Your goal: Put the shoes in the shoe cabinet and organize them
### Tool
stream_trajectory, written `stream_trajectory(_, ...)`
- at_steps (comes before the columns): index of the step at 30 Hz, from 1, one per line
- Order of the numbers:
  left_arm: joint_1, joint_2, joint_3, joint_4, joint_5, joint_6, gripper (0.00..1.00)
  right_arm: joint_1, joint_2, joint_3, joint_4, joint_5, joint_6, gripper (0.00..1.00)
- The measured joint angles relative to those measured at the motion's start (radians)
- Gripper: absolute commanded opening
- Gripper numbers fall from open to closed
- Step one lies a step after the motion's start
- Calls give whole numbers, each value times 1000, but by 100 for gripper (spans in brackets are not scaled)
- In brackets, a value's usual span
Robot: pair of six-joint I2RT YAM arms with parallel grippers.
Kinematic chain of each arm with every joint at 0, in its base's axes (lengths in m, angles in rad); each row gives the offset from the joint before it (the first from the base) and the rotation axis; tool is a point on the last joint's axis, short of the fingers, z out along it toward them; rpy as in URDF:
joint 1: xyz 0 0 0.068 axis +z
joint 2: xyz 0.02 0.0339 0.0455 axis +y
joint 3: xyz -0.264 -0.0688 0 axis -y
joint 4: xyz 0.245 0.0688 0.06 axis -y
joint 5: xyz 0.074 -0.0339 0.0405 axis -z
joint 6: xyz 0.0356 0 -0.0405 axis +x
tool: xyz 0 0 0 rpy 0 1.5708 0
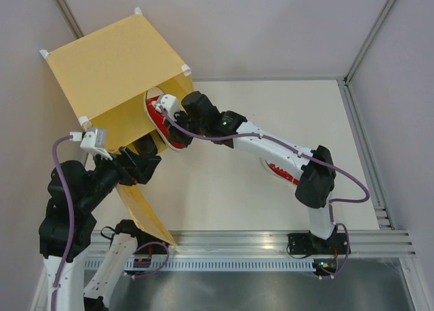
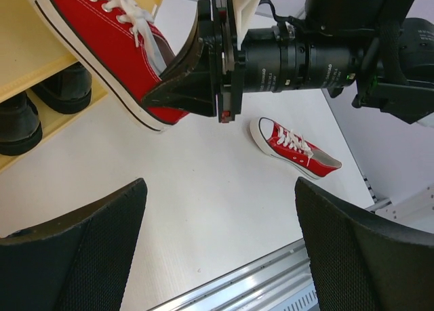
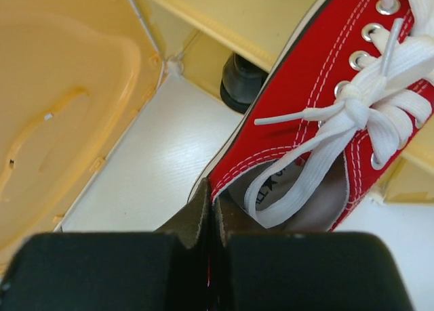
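The yellow shoe cabinet (image 1: 115, 60) stands at the back left with its door (image 1: 146, 213) swung open toward the front. My right gripper (image 3: 213, 196) is shut on the heel collar of a red sneaker (image 3: 325, 87), whose toe reaches in over the inner shelf (image 3: 237, 19). The held sneaker (image 1: 166, 125) sits at the cabinet mouth, heel outward. A second red sneaker (image 2: 293, 146) lies on the table, partly under the right arm (image 1: 281, 172). Black loafers (image 2: 64, 91) stand below the shelf. My left gripper (image 2: 220, 189) hangs open over bare table, beside the door.
The open door (image 3: 61, 108) shows its embossed figure and juts out in front of the left arm. A metal rail (image 1: 271, 240) runs along the near table edge. White walls and a frame post (image 1: 369, 40) close in the back and right.
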Motion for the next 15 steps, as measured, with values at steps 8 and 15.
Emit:
stream_trajectory(8,0,-4,0,0,0,0,92,-5,132,171,40,-52,-6,1)
stream_trajectory(15,0,-3,0,0,1,0,92,-4,257,241,118,-72,-22,1)
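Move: The upper shelf of the cabinet, where the red sneaker in my right hand is going, has its middle about 10 cm ahead of that hand, 11 cm to its left and 7 cm below. Under it, the nearer black shoe sits some 3 cm ahead, 4 cm left and 17 cm down. The open cabinet door stands roughly 20 cm back and 10 cm left, 12 cm lower. From my left hand the shelf's middle is about 20 cm ahead, 7 cm left and 12 cm below. Keeping the red sneaker pinched by its collar between my shut right fingers, toe leading, I carry it about 6 cm left and 3 cm forward, in over the upper shelf. The path first rises about 1 cm, then dips nearly 3 cm towards the board, while my fingertips tilt up some 5 degrees. ##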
